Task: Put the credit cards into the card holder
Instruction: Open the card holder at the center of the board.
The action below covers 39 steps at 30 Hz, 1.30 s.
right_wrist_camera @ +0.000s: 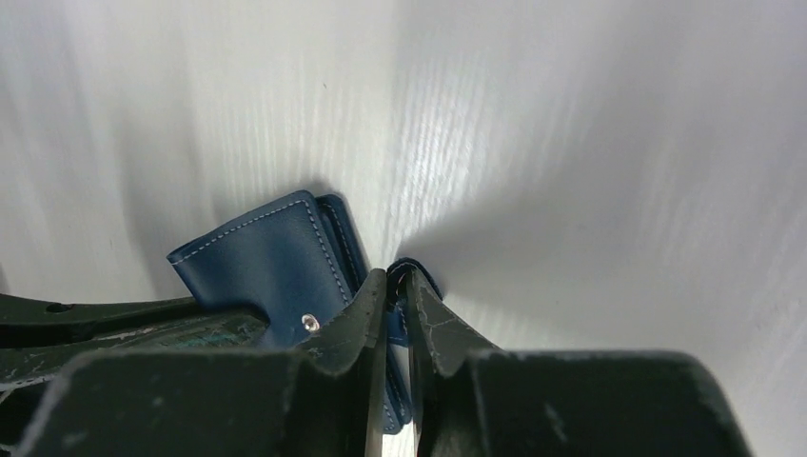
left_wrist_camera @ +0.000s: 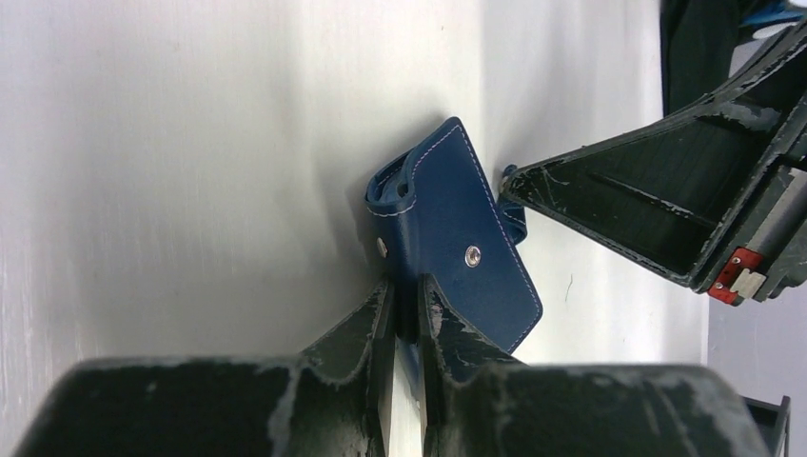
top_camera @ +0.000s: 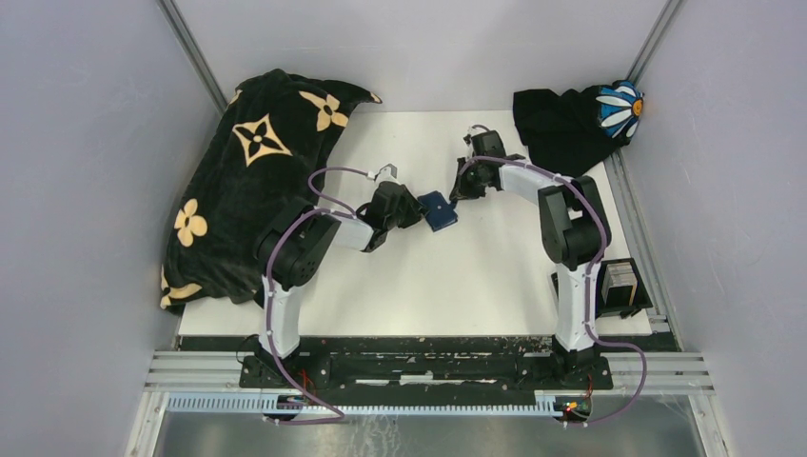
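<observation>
The card holder (top_camera: 438,210), a small navy-blue wallet with a snap stud, is held between both arms at the table's middle. My left gripper (top_camera: 416,213) is shut on one of its edges, and the left wrist view shows the jaws (left_wrist_camera: 407,293) pinching the blue leather of the card holder (left_wrist_camera: 457,233). My right gripper (top_camera: 458,194) is shut on the snap tab at the opposite side; in the right wrist view the tab sits between its fingertips (right_wrist_camera: 398,282) beside the card holder (right_wrist_camera: 271,267). Pale credit cards (top_camera: 619,279) stand in a black tray at the right.
The black tray (top_camera: 639,297) sits at the table's right edge beside the right arm's base. A black blanket with tan flowers (top_camera: 243,181) covers the left side. A black cloth with a daisy print (top_camera: 571,124) lies at the back right. Grey walls close in the table.
</observation>
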Available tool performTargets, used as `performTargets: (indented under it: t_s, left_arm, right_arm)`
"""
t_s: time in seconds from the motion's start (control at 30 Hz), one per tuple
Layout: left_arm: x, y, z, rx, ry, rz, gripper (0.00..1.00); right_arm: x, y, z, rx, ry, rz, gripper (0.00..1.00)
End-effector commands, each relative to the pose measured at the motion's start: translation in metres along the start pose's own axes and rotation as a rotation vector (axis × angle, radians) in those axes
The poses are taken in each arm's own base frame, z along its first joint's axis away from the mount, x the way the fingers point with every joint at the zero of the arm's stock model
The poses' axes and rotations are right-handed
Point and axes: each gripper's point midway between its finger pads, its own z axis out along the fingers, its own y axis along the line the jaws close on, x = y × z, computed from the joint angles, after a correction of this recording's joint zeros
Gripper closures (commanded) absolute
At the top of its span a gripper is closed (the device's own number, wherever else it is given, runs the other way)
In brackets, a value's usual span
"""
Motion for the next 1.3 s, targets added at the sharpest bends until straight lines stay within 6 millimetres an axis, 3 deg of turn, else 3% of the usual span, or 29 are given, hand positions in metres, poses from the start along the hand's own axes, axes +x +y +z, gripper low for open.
performTargets:
  t_s: [0.0, 0.33, 0.43, 0.63, 0.7, 0.73, 0.77, 0.8, 1.1, 1.27]
  left_arm:
    - [0.087, 0.131, -0.056, -0.461, 0.334, 0.144, 0.81]
    - [0.079, 0.137, -0.072, -0.5, 0.302, 0.157, 0.78]
    - [0.077, 0.137, -0.075, -0.506, 0.294, 0.156, 0.72]
    - [0.063, 0.122, -0.078, -0.471, 0.249, 0.143, 0.52]
    - [0.057, 0.112, -0.077, -0.449, 0.236, 0.142, 0.48]
    - [0.054, 0.108, -0.077, -0.439, 0.228, 0.142, 0.48]
    - [0.05, 0.103, -0.077, -0.427, 0.218, 0.141, 0.47]
    - [0.046, 0.097, -0.077, -0.416, 0.209, 0.142, 0.46]
    - [0.017, 0.033, -0.092, -0.272, 0.114, 0.193, 0.45]
    - [0.015, -0.013, -0.101, -0.145, 0.098, 0.267, 0.44]
  right_arm:
    - [0.008, -0.041, -0.016, 0.113, -0.012, 0.079, 0.85]
    - [0.028, -0.055, -0.041, 0.146, -0.052, 0.169, 0.85]
    - [0.034, -0.058, -0.045, 0.158, -0.065, 0.177, 0.82]
    - [0.035, -0.057, -0.058, 0.163, -0.092, 0.158, 0.68]
    - [0.028, -0.051, -0.067, 0.154, -0.121, 0.128, 0.51]
    - [0.024, -0.048, -0.074, 0.158, -0.137, 0.112, 0.39]
    - [0.02, -0.045, -0.082, 0.16, -0.155, 0.098, 0.07]
    - [0.014, -0.039, -0.092, 0.157, -0.181, 0.08, 0.0]
    - [-0.01, -0.016, -0.187, 0.26, -0.44, -0.089, 0.0]
    - [-0.015, -0.036, -0.228, 0.332, -0.664, 0.17, 0.0]
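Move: The card holder is already held from both sides: its middle lies roughly 3 cm to the right and 1 cm ahead of the left hand, at about its height, with the left fingers on the spine. From the right hand, which pinches the already unsnapped strap, that middle is about 4 cm to the left and 1 cm back. The black cloth lies some 26 cm to the right hand's right and 14 cm farther out. Rightward and back goes the right hand, about 8 cm away from the card holder with its fingers all but shut at first, then it opens wide, free of the strap, and climbs some 15 cm. Meanwhile the left hand draws back, then left, opens to about half, lets go of the spine and keeps backing off with a slight rise, rolling its left side up about 15 degrees. ##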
